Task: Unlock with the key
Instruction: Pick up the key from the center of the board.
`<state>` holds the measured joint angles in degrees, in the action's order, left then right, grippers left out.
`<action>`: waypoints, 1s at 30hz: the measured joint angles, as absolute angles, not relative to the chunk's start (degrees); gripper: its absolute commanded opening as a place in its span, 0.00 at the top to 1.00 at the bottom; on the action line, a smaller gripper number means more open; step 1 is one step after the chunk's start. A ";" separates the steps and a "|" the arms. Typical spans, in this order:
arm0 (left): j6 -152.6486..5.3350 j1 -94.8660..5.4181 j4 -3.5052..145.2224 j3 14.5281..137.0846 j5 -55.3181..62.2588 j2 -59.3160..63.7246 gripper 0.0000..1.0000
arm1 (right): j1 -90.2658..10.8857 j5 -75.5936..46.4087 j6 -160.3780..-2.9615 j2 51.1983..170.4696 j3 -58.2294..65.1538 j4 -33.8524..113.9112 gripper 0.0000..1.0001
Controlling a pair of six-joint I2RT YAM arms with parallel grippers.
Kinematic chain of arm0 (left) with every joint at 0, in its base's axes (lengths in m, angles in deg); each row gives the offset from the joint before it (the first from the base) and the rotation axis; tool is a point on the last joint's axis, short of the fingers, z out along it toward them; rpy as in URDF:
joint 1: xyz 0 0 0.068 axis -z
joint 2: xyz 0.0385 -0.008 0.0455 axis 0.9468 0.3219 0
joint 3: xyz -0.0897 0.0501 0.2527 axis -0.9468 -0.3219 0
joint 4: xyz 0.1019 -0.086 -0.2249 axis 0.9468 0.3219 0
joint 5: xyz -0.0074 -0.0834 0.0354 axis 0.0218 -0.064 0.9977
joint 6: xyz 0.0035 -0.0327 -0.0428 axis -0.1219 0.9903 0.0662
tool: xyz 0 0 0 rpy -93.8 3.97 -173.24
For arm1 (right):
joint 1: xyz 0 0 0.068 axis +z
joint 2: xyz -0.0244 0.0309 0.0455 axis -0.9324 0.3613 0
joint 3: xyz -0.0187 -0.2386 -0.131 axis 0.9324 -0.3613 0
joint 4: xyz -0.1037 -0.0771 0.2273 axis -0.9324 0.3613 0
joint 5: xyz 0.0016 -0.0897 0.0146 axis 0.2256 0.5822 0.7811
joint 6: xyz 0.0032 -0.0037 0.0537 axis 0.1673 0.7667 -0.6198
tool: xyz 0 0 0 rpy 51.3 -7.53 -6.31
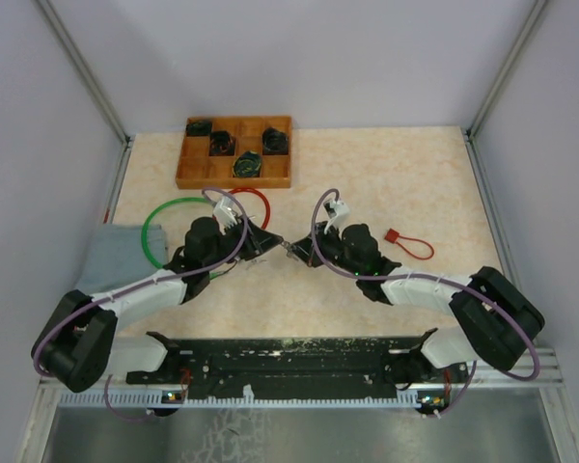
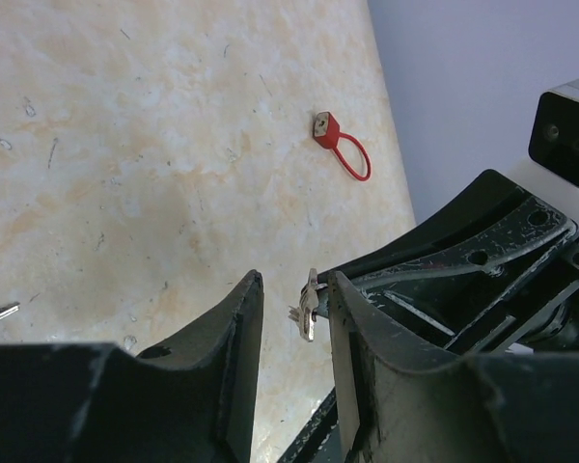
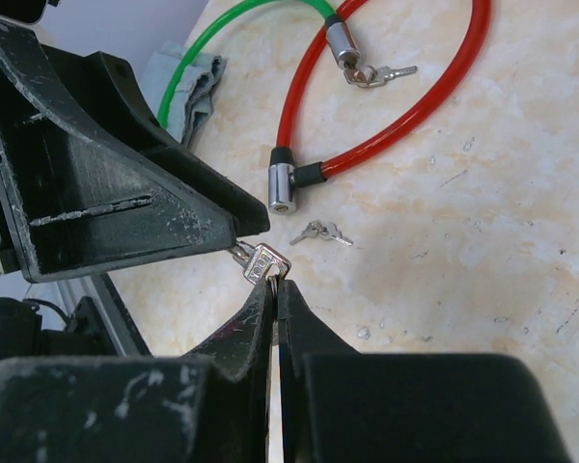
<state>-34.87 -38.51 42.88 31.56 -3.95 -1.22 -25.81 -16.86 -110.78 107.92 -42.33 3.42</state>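
Note:
A small silver key (image 3: 267, 262) on a ring is pinched at the tips of my right gripper (image 3: 277, 282), which is shut on it above the table. My left gripper (image 2: 294, 282) meets it from the other side. Its jaws stand open around the key (image 2: 310, 307), which hangs close to the right finger (image 2: 347, 318) with a clear gap to the left one. Both grippers meet mid-table, left (image 1: 266, 247) and right (image 1: 291, 249). A red cable lock (image 3: 282, 186) lies just beyond, its steel cylinder facing me.
A green cable lock (image 3: 340, 43) has keys in its cylinder. A loose pair of keys (image 3: 320, 231) lies by the red lock. A small red loop padlock (image 1: 405, 241) sits to the right. A wooden tray (image 1: 234, 182) holds several locks at the back. A grey cloth (image 1: 111, 253) lies left.

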 measured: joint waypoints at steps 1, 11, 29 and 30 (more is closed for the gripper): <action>-34.80 -38.32 42.81 31.56 -3.91 -1.22 0.61 | -25.81 -16.56 -110.93 107.77 -42.52 3.21 1.00; -34.43 -37.33 42.05 31.58 -3.30 -1.22 0.78 | -25.81 -15.66 -111.08 107.71 -42.57 2.59 1.00; -36.07 -36.70 52.73 38.20 0.55 -0.23 1.00 | -25.77 -17.89 -96.40 101.87 -43.83 5.54 0.63; -36.40 -36.70 55.64 39.69 1.64 -0.23 1.00 | -25.79 -17.96 -94.38 100.82 -44.14 5.68 0.62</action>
<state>-36.40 -36.70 55.64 39.69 1.64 -0.23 -25.79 -17.96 -94.38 100.82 -44.14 5.68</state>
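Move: The key hangs in the air between my hands, still pinched by my shut right fingers. It is about 1 cm ahead, 1 cm right and 1 cm below my half-open left hand, and some 1 cm ahead and 2 cm left of my right. On the board, about 14 cm below my left hand, the loose keys lie roughly 4 cm ahead and 6 cm left, the red lock about 6 cm ahead and 12 cm left. I hold my right hand nearly still with the key while my left, creeping barely 1 cm to the right, shuts fully and pinches the key near its head. Then my right fingers open about a third and let go, and that hand backs off some 2.5 cm, up and to the right, tipping up about 15 degrees. My left keeps its pinch and eases about 1 cm forward. ##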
